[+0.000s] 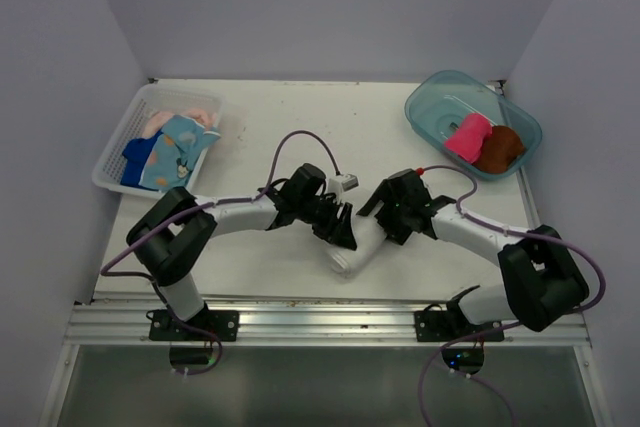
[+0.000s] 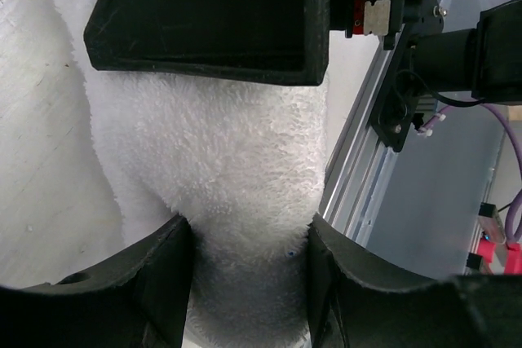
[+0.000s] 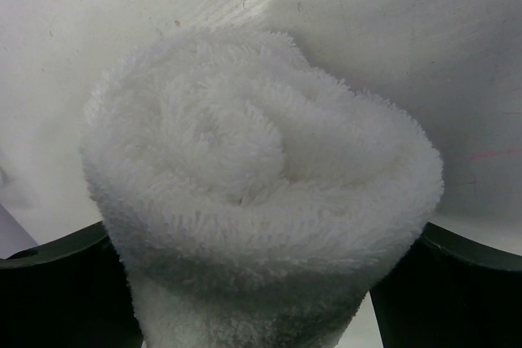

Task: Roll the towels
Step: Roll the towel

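Observation:
A white towel, rolled into a thick cylinder, lies at the table's near middle between both arms. My left gripper is shut on one part of the roll, a finger pressed into each side. My right gripper stands open and wide, straddling the spiral end of the roll, with its fingers against the pile. A light blue cartoon towel, a royal blue one and a pale peach one lie unrolled in the basket. Hot pink and brown rolls sit in the tub.
The white lattice basket stands at the far left, the clear teal tub at the far right. The metal rail runs along the near table edge, close to the roll. Purple cables loop over both arms.

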Robot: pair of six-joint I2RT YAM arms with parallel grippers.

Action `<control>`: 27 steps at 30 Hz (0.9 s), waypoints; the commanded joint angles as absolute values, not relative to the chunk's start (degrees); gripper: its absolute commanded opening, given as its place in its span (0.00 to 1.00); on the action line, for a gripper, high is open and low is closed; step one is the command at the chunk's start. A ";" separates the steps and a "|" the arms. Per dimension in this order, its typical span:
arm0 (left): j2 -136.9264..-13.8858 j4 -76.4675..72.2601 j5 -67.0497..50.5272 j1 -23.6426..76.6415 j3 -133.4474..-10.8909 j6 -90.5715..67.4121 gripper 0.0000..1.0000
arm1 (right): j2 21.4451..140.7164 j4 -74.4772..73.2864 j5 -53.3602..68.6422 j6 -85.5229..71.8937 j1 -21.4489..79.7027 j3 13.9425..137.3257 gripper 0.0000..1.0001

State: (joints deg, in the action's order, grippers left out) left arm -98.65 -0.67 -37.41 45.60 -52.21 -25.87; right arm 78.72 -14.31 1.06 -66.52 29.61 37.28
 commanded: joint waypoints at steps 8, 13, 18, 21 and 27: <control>-100.72 -1.68 -43.51 44.82 -50.18 -29.01 0.58 | 81.65 -13.71 1.14 -65.30 30.15 37.53 0.66; -99.76 5.95 -37.72 44.82 -53.51 -26.55 0.93 | 81.91 -13.71 1.32 -64.69 30.15 38.14 0.40; -93.54 18.09 -29.55 44.56 -57.39 -22.41 0.99 | 81.57 -13.97 2.02 -61.63 29.97 38.93 0.32; -88.09 22.84 -28.48 43.16 -59.49 -21.71 0.99 | 81.21 -14.68 2.46 -58.90 29.62 41.30 0.30; -79.12 28.12 -32.85 32.64 -64.33 -20.22 0.99 | 81.74 -15.73 6.67 -55.82 25.93 46.05 0.19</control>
State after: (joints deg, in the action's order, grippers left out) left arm -84.07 23.42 -31.09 38.37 -60.69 -22.76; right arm 81.76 -15.51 4.03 -59.22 28.08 42.06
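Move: Astride the near-left part of the towel roll, the left hand has the roll's middle about 4 cm to its right, level fore-and-aft and some 2 cm lower. From the right hand, already around the far-right end, that middle lies roughly 5 cm back, 4 cm left and 1 cm lower. The teal basin stands about 22 cm ahead and 22 cm to the right of the right hand; the pink cloth in it, some 20 cm ahead and 20 cm right. Closing its fingers by about a quarter of their range, the right hand pinches the roll's far end and stays close, dipping slightly, then easing forward and up a centimetre or so. The left fingers spread wide and come free of the near end; after a small dip that hand pulls up and to the left, then also forward, about 10 cm in all, gathering speed. ##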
